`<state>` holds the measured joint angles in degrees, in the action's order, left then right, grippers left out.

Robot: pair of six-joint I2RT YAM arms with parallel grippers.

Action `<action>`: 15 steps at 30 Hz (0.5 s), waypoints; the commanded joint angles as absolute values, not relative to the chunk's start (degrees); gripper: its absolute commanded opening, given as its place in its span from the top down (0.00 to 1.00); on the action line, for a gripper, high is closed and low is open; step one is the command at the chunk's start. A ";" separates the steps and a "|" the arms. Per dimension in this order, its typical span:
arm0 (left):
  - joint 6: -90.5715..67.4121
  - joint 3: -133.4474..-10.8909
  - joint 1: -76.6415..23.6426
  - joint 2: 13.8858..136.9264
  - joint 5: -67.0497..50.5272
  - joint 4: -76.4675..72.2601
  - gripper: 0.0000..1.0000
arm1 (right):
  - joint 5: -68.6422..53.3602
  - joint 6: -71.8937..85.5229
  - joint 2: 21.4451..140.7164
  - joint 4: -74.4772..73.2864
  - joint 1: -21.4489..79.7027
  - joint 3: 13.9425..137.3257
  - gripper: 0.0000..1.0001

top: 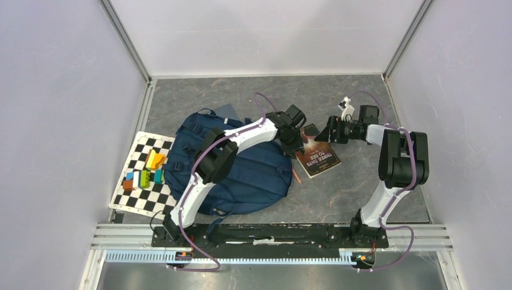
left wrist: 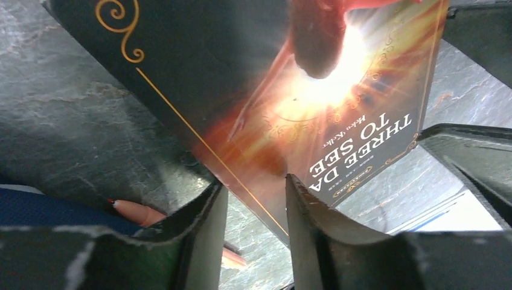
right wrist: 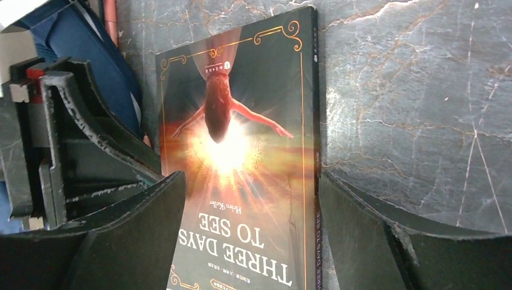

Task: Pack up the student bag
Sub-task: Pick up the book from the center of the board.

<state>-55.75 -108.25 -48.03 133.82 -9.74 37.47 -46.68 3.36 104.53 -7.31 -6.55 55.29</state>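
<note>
The student bag, navy blue, lies flat left of centre; my left arm reaches across it. A book titled "Three Days to See" lies to its right. My left gripper is at the book's left edge. In the left wrist view that edge of the book sits between the half-closed jaws of the left gripper, with bare floor showing in the gap. My right gripper hangs over the book's far end. In the right wrist view the right gripper is wide open, its fingers either side of the book.
An orange pencil lies between bag and book and shows beside my left finger. A checkerboard mat with coloured blocks sits left of the bag. A small white bracket sits on the right gripper. Walls enclose three sides.
</note>
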 commanded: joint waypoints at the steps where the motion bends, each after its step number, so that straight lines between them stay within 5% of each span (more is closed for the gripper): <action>1: -49.99 -104.86 -47.84 134.35 -10.75 29.64 0.60 | -57.93 -0.77 109.83 -21.09 -5.36 54.53 0.16; 5: -49.31 -103.10 -47.88 134.42 -14.15 24.59 0.72 | -57.84 -6.04 109.29 -27.85 -5.19 56.11 0.17; 15: -46.17 -101.28 -47.90 134.60 -16.07 18.45 0.75 | -60.57 -7.55 110.98 -30.13 -1.12 56.30 0.18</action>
<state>-49.74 -102.91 -46.48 132.38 -16.19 32.38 -52.29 -8.97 107.04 -14.22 -7.51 58.67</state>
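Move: The book lies between the hands. Its middle is about 7 cm right of the left hand, 2 cm ahead and a little below; the left fingers are already at its left long edge. A red pencil lies some 7 cm back from the left hand, level sideways, and the bag's middle about 26 cm left and 3 cm back. From the right hand, the book's middle is roughly 5 cm left, 3 cm back and 2 cm below. Closing from half open to about a quarter, the left fingers pinch the book's left long edge, one outside it and one over the cover, as the hand eases under 1 cm left, back and down and turns some 5 degrees clockwise. The right hand stays wide open at the opposite edge, one finger beside the spine, creeping back barely 1 cm and turning about 10 degrees counter-clockwise. ##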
